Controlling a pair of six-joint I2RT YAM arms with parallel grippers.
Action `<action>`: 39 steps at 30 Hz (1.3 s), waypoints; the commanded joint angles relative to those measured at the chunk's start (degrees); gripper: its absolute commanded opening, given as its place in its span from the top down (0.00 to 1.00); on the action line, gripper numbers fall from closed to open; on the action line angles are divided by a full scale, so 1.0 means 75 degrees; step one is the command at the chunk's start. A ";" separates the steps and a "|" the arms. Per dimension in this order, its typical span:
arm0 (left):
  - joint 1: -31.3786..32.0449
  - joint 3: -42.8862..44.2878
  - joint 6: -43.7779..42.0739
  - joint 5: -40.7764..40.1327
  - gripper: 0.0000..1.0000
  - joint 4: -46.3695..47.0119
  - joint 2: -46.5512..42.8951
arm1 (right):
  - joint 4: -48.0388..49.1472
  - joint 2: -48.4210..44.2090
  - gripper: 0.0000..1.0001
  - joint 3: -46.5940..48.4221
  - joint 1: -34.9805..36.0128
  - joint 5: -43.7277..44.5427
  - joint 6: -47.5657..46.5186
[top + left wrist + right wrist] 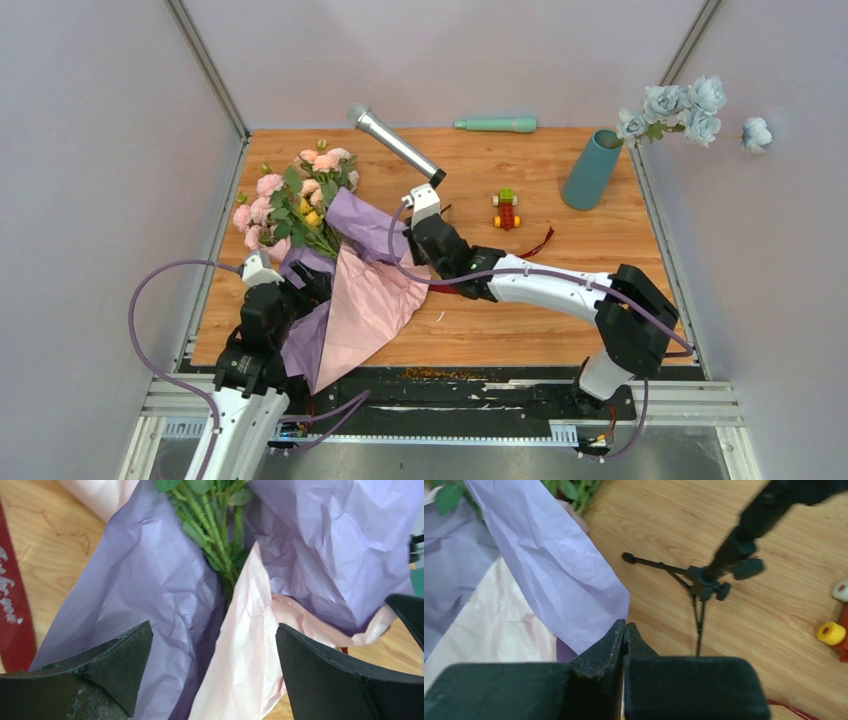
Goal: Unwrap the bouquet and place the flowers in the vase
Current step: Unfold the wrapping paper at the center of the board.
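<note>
The bouquet (300, 195) lies at the table's left, pink, yellow and cream roses pointing away. Its lilac and pink paper wrap (365, 290) is spread open beneath the green stems (215, 535). My left gripper (312, 283) hovers open over the paper's near end, both wide fingers (120, 655) apart from the stems. My right gripper (624, 626) is shut, its tips pinching a raised corner of the lilac sheet (559, 575). The teal vase (592, 168) stands at the far right. A dark red ribbon (12, 610) lies on the wood.
A microphone (395, 143) on a small black tripod (699, 580) stands just beyond my right gripper. A mint-green rod (495, 125) lies at the back edge. A small toy car (506, 210) sits mid-table. Pale blue flowers (680, 105) hang at the vase's mouth.
</note>
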State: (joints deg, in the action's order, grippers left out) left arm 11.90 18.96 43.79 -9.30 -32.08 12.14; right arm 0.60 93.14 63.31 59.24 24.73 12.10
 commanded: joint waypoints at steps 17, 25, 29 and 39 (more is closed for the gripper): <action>-0.0057 -0.0609 0.0471 0.0651 0.00 0.2678 0.2705 | -0.0156 0.0251 1.00 -0.0799 -0.1105 0.1035 0.1403; -0.0072 -0.1221 0.1080 0.0087 0.00 0.2041 0.2202 | 0.0428 0.0478 1.00 -0.0719 -0.1508 0.1931 0.0863; -0.0075 -0.1461 0.1346 -0.0099 0.00 0.1491 0.1398 | 0.0506 0.0688 1.00 -0.0534 -0.1731 0.1845 0.0590; -0.0075 -0.0733 0.0877 0.0348 0.00 0.1243 0.1194 | 0.0144 -0.0199 0.59 -0.0717 -0.1766 0.0355 0.0124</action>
State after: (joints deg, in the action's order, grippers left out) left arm 11.81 8.29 52.40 -7.53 -22.57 19.20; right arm 2.42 97.54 57.41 46.28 31.51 14.57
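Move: The right hand already pinches the purple-and-pink wrapping paper's corner; the bare board it is taken to, just right of the tripod, is about 7 cm ahead, 11 cm right and 13 cm below. The tripod's base stands some 8 cm ahead and 5 cm right, the toy car roughly 12 cm ahead and 22 cm right, the flower stems 4 cm ahead and 20 cm left. From the open left hand, the paper's middle lies level ahead, 5 cm right and 10 cm below. The right hand keeps the paper's corner pinched and draws it about 11 cm to the right, sinking some 6 cm and then reaching about 7 cm forward past the near side of the tripod to its right, while it turns some 20 degrees clockwise; right at the end its fingers begin to open. Meanwhile the left hand, fingers wide open, rises slightly and swings 3 cm forward and to the right, then drops about 9 cm towards the purple paper beside the stems, tipping down a little and easing back and left. ##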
